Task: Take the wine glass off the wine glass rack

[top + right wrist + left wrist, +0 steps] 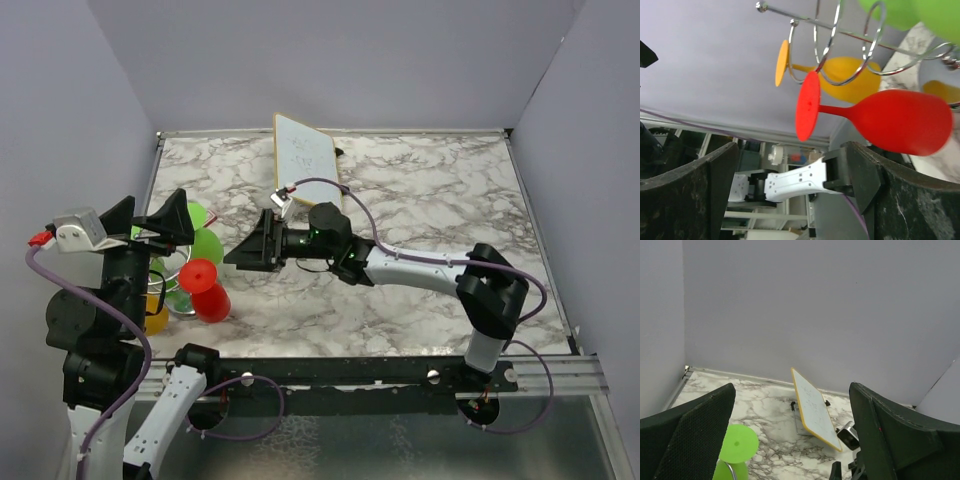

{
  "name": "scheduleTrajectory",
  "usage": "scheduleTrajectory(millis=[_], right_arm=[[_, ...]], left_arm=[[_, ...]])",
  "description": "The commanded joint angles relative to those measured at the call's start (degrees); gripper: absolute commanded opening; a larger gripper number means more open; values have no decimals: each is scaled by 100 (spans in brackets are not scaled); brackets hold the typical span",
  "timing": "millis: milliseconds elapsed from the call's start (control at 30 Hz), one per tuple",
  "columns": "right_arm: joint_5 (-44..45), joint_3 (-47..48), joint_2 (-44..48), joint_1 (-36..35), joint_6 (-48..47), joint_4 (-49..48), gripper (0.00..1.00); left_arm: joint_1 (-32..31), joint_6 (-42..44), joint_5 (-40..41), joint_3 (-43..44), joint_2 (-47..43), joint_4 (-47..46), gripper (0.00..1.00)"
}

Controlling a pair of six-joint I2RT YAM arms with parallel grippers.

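Note:
The wine glass rack [840, 32], chrome wire, stands at the table's left. A red wine glass [205, 289] hangs on it upside down, with orange [845, 72] and green [205, 245] glasses beside it. In the right wrist view the red wine glass [900, 120] lies sideways, its round foot just past my fingertips. My right gripper [250, 250] reaches left toward it, open and touching nothing. In that view the right gripper [792, 150] holds only air. My left gripper [160, 225] hovers open above the rack, and the left gripper [792, 390] looks out over a green glass foot [737, 444].
A tilted white board [305, 155] with a yellow edge stands at the back centre on the marble table [430, 200]. Grey walls close in the left, back and right sides. My right arm stretches across the middle of the table.

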State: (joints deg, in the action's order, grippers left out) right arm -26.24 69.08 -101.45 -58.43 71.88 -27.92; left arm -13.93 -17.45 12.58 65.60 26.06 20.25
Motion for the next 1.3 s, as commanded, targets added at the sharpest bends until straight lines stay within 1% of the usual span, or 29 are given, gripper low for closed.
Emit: scheduleTrajectory(millis=[0,167,333,567,733,900,1267], right_arm=[[108,368,-388,-269,453,-485,87],[338,419,-595,-428,657,-568,79],[378,530,-780,-564,757,-641,72],[248,843,-1128,-700,843,-745,51],[251,945,-1209,-764,878,-743,40],[227,958,-1279,-783,984,-714,32],[228,909,-1198,-781,1042,-651,20]], left_arm=[[42,-132,-151,182,-78,119,99],[44,-162,-183,239,-36,151,99],[47,-179,-184,232,-5,155,99],[44,-171,-146,248,11,161,99],[43,-144,-140,268,24,172,99],[42,-144,-133,260,30,166,99],[40,-195,-133,219,4,168,99]])
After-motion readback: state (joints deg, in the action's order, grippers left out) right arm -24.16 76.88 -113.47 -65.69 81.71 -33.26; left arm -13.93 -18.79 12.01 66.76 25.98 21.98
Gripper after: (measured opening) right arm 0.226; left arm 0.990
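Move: The red wine glass hangs upside down in the rack. Its foot lies about 9 cm left of the right hand, 4 cm back and 2 cm below. At the same height are the foot of the nearest green glass, some 13 cm beyond the red one, and that of the yellow glass, some 11 cm to the red one's left. From the left hand, the red foot is about 23 cm below, 4 cm back and 3 cm right. The right hand eases about 6 cm left and 4 cm back, sinking slightly, and closes around the red foot's rim. ##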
